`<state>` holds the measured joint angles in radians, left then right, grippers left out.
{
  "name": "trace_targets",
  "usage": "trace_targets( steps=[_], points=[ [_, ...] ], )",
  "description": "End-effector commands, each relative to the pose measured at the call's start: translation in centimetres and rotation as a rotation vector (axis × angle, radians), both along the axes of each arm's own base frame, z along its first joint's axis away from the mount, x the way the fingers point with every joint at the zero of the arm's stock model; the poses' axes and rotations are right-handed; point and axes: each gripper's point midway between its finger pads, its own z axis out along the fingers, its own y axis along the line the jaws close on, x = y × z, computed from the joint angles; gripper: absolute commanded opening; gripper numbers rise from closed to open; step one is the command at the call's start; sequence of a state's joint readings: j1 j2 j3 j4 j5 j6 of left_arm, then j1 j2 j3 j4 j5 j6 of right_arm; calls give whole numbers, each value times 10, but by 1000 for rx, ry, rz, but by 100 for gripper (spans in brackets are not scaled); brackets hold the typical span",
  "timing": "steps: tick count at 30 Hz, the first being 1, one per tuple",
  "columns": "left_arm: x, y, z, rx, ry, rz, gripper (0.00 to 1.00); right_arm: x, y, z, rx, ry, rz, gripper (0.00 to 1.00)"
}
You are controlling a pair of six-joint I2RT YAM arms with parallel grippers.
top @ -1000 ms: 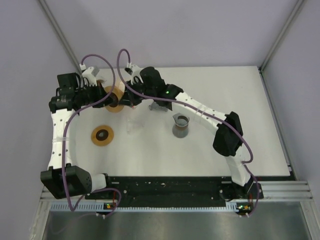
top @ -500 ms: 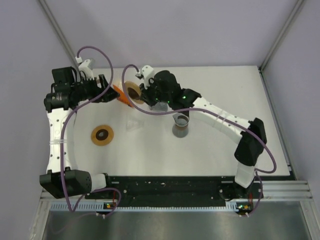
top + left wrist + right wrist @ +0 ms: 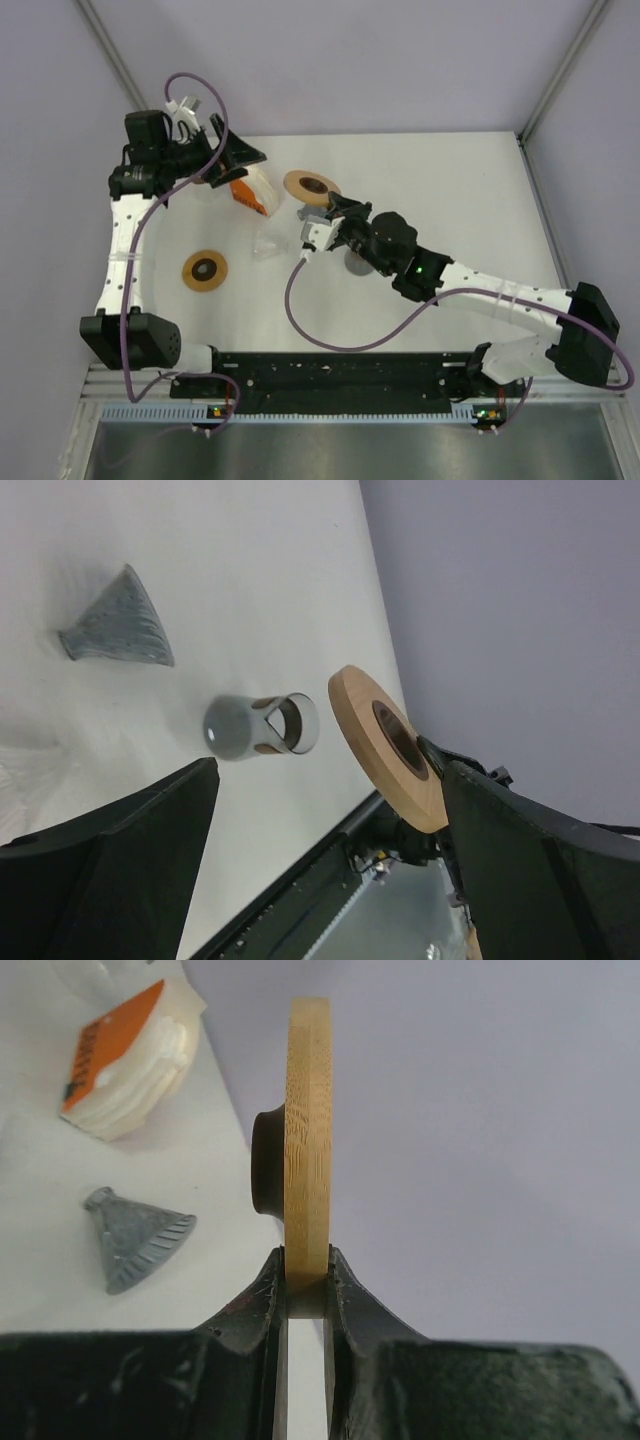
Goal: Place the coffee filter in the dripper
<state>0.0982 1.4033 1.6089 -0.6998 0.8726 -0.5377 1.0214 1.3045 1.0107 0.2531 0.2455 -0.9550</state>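
A stack of white coffee filters point(image 3: 250, 190) with an orange label lies on the table at the back left; it also shows in the right wrist view point(image 3: 125, 1065). A grey ribbed cone, apparently the dripper point(image 3: 115, 625), lies on its side to the right of it point(image 3: 135, 1235). My left gripper point(image 3: 235, 150) hangs open and empty above the filters point(image 3: 330, 770). My right gripper point(image 3: 318, 208) is shut on the edge of a wooden ring point(image 3: 308, 1140) with a dark centre, held in the air point(image 3: 311, 185) to the right of the filters point(image 3: 385, 745).
A second wooden ring point(image 3: 204, 270) lies on the table at the left. A clear glass piece point(image 3: 265, 245) sits mid-table. A grey cup with a wood and glass part point(image 3: 260, 725) lies behind my right arm, mostly hidden in the top view point(image 3: 352, 265).
My left gripper has opened, let go of the wooden ring and drawn back. My right gripper has carried the ring off to the right, and its arm has swung out toward the front right.
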Motion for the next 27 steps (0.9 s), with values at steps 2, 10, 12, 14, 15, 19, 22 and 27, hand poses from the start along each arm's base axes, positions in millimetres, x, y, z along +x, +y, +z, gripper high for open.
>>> trace_targets(
  steps=[2,10,12,14,15,19,22,27],
  points=[
    [-16,-60,12,-100,45,-165,96,-4,-26,89,30,-456,-163,0],
    [-18,-74,3,-156,88,-199,53,-6,-13,73,-55,-501,-158,0],
    [-21,-77,1,-169,94,-211,52,-5,-11,71,-66,-496,-160,0],
    [-24,-80,0,-178,96,-221,51,-2,-9,68,-73,-494,-162,0],
    [-25,-82,-1,-183,99,-229,51,-2,-7,67,-79,-492,-159,0],
    [-30,-91,-12,-195,131,-250,37,0,-1,64,-83,-491,-152,0],
    [-31,-95,-16,-207,148,-262,9,-1,2,61,-81,-483,-146,0],
    [-28,-93,-21,-197,147,-256,0,3,2,55,19,-289,-151,18]
  ],
)
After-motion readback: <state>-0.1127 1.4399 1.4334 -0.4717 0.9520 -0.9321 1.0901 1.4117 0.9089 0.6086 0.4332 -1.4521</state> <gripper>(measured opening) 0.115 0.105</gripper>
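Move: The wooden ring, in the right hand's grip, has its centre about 12 cm right of the open left hand, 3 cm back and 4 cm lower. Some 20 cm below the left hand, the dripper lies 13 cm right and 4 cm back; the paper filters lie about level with it sideways and forward. From the right hand, the ring's centre is 3 cm ahead and 4 cm left, the carafe 6 cm right, 9 cm back, 14 cm down. The left fingers close from wide open to pinch the wooden ring's free rim, after that hand goes about 9 cm right, a little down and back, turning some 25 degrees. The right hand keeps its pinch on the opposite rim, rises about 3.5 cm and sinks back nearly as far, rolling some 30 degrees. ##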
